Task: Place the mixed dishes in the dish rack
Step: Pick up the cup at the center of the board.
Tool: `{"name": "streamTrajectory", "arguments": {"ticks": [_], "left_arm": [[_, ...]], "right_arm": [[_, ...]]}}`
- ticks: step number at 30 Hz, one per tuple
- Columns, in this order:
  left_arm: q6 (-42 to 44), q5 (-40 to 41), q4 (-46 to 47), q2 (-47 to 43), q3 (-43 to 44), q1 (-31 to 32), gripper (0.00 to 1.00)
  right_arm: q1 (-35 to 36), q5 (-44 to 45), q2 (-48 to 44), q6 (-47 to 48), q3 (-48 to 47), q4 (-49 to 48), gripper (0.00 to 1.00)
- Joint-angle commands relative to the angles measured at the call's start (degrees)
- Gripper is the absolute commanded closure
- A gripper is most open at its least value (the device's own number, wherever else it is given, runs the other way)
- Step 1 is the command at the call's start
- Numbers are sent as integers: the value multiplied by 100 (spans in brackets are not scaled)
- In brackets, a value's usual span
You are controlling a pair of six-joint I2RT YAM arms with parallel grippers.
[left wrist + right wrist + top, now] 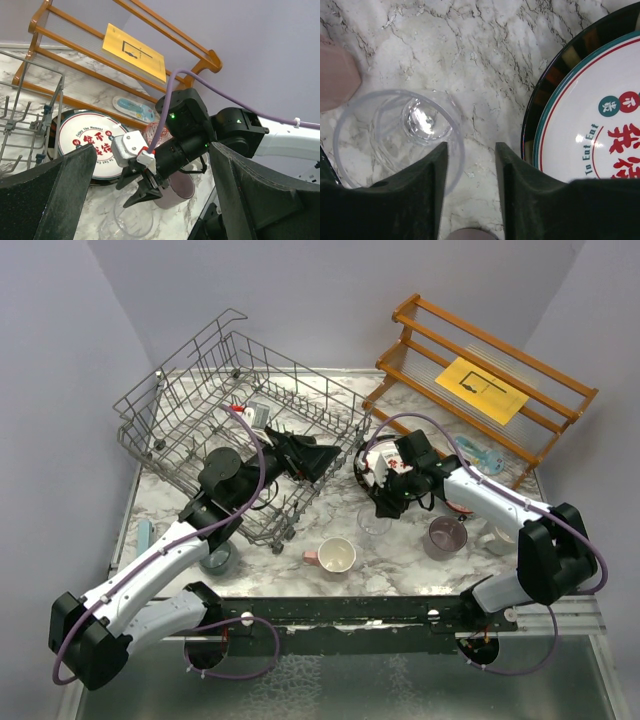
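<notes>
The clear glass [375, 522] [395, 135] stands upright on the marble. My right gripper [380, 502] [471, 150] hangs over it, jaws partly apart and astride the glass's near rim, one finger inside and the other outside and clear of the wall. The black-rimmed plate [368, 462] [600, 115] with red characters lies just beside it. My left gripper [333, 460] [152, 150] is wide open and holds nothing, hovering at the right end of the dish rack [200, 390] and facing the right arm. A mauve mug [445, 537] [177, 187] stands close to the right of the glass.
A pink mug [335, 555] stands near the front, a grey-teal mug [215, 558] under my left arm, a white mug [497, 538] at the right. The wooden shelf [490, 380] with a yellow sheet [480, 390] stands at the back right. A red patterned bowl [154, 131] is partly hidden.
</notes>
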State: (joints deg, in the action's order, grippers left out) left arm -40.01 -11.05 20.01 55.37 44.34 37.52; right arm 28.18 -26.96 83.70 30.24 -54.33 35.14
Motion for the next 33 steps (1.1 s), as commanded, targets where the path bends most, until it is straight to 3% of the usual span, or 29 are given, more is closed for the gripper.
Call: {"name": "streamTrajectory", "arguments": {"ticks": [1,12,24,30,33], "left_arm": [[-68,185,131,-126,-30,16,2],[-83,228,137,-169,-100,10,2],[-695,36,1031,67,-424,10,2],[-1268,98,1827,245,-483,10,1],[-1491,291,1755,359,-190,-42,1]], "right_arm": [[46,327,57,-25,-142,-101,64],[-22,-10,-128,-132,-18,-123,98],[-1345,-2507,-738,-203,-197,235,99],[-2139,-4113,-680,-735,-1046,611,99],[-2309,-4670,-500,-1256,-1698,641,99]]}}
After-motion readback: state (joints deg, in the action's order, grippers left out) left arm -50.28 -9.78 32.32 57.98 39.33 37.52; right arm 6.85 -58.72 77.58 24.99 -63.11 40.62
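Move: The clear cup at the centre of the board stands about 3 cm back and 3 cm to the left of the right hand, its middle some 3 cm below. The plate lies roughly 10 cm ahead and 4 cm right, the purple mug 15 cm right and 6 cm back, the pink-handled mug 11 cm left and 11 cm back. From the left hand the cup is about 10 cm right, 4 cm back and 30 cm down. The clear cup's wall, already between the half-open right fingers, is pinched on its forward right side, one finger inside and one outside, as they close almost fully with the hand nearly still. Then the right hand lifts it about 12 cm, picking up speed and easing slightly forward towards the plate, while the wrist swings the fingers up to the left by some 30 degrees. ##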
